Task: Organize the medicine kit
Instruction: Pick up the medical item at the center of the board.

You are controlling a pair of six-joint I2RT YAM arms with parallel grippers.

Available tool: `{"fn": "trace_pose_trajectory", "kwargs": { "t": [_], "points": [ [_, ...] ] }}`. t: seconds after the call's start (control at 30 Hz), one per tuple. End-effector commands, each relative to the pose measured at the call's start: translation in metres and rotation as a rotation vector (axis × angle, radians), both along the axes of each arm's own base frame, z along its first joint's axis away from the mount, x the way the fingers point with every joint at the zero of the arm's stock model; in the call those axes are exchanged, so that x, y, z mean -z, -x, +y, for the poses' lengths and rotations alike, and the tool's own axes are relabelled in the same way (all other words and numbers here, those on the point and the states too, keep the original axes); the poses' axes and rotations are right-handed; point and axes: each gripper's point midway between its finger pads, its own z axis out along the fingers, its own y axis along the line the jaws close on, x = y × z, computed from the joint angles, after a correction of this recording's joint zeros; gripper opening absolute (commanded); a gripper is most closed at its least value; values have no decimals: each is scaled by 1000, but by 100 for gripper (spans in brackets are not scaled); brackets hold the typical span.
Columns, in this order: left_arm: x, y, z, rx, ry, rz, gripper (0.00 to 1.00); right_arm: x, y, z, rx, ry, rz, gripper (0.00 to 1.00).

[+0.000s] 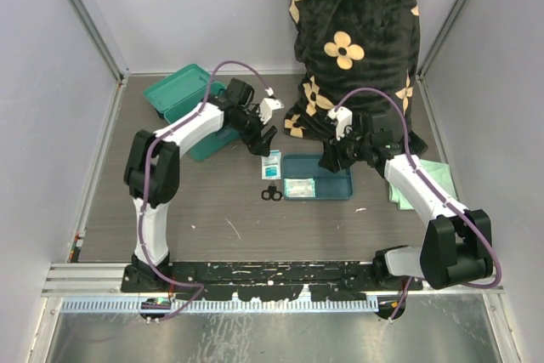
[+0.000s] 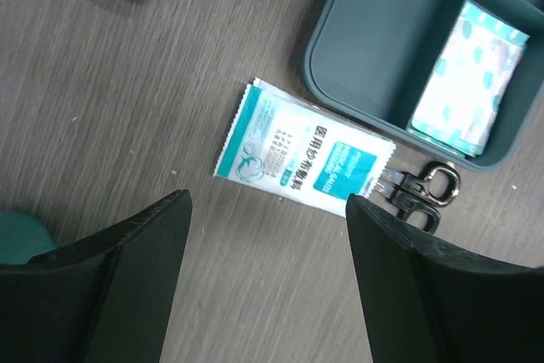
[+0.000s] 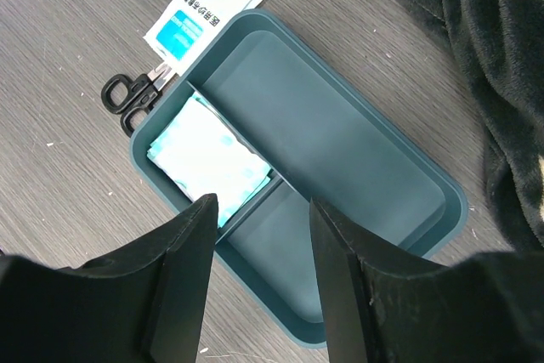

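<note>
The medicine kit (image 1: pixel 182 98), a teal-green box with its lid up, stands at the back left under my left arm. A white-and-teal gauze packet (image 2: pixel 302 155) lies flat on the table beside black scissors (image 2: pixel 425 194). My left gripper (image 2: pixel 268 201) hovers open just short of the packet, with nothing between its fingers. The darker divided tray (image 3: pixel 331 116) holds a pale patterned packet (image 3: pixel 208 157) in one small compartment. My right gripper (image 3: pixel 263 203) hangs open and empty above the tray's near end. From above, the left gripper (image 1: pixel 265 140) and right gripper (image 1: pixel 330 159) flank the tray (image 1: pixel 333 166).
A black plush blanket with tan flowers (image 1: pixel 348 48) hangs down at the back, its hem close to the tray. A pale green cloth (image 1: pixel 429 178) lies at the right under my right arm. Grey walls enclose the table on the left, right and back.
</note>
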Motion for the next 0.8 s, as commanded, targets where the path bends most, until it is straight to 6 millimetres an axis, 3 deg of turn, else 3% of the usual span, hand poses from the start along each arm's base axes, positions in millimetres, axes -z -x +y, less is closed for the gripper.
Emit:
{"fn": "trace_pose_trajectory", "kwargs": {
  "t": [0.0, 0.23, 0.47, 0.77],
  "points": [
    [10, -5, -12, 67, -23, 28, 75, -11, -5, 0, -15, -9, -51, 53],
    [39, -12, -25, 97, -68, 66, 70, -8, -2, -1, -26, -15, -37, 54],
    [55, -8, -25, 126, -115, 74, 67, -4, -1, -2, -32, -23, -12, 54],
    [68, 4, -20, 140, -148, 70, 52, -1, 0, -1, -37, -24, 0, 54]
  ]
}}
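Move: The gauze packet lies flat about 8 cm below the left hand, some 2 cm nearer the base and 2 cm to its right. The scissors are roughly 8 cm nearer the base than the packet; the blue tray's middle is some 12 cm to the packet's right and 3 cm nearer the base; the green box stands about 9 cm ahead and 16 cm left of the left hand. From the right hand the packet is about 14 cm left, 4 cm ahead and 11 cm below. The gauze packet's outer end is what the left hand sinks onto: some 7 cm down with about 2 cm to the right, most of it early, then only a creep. The wrist tips slightly, under 10 degrees, while the fingers narrow from three-quarters to about half open, one at the packet's outer edge and the other coming to press on its printed face. ##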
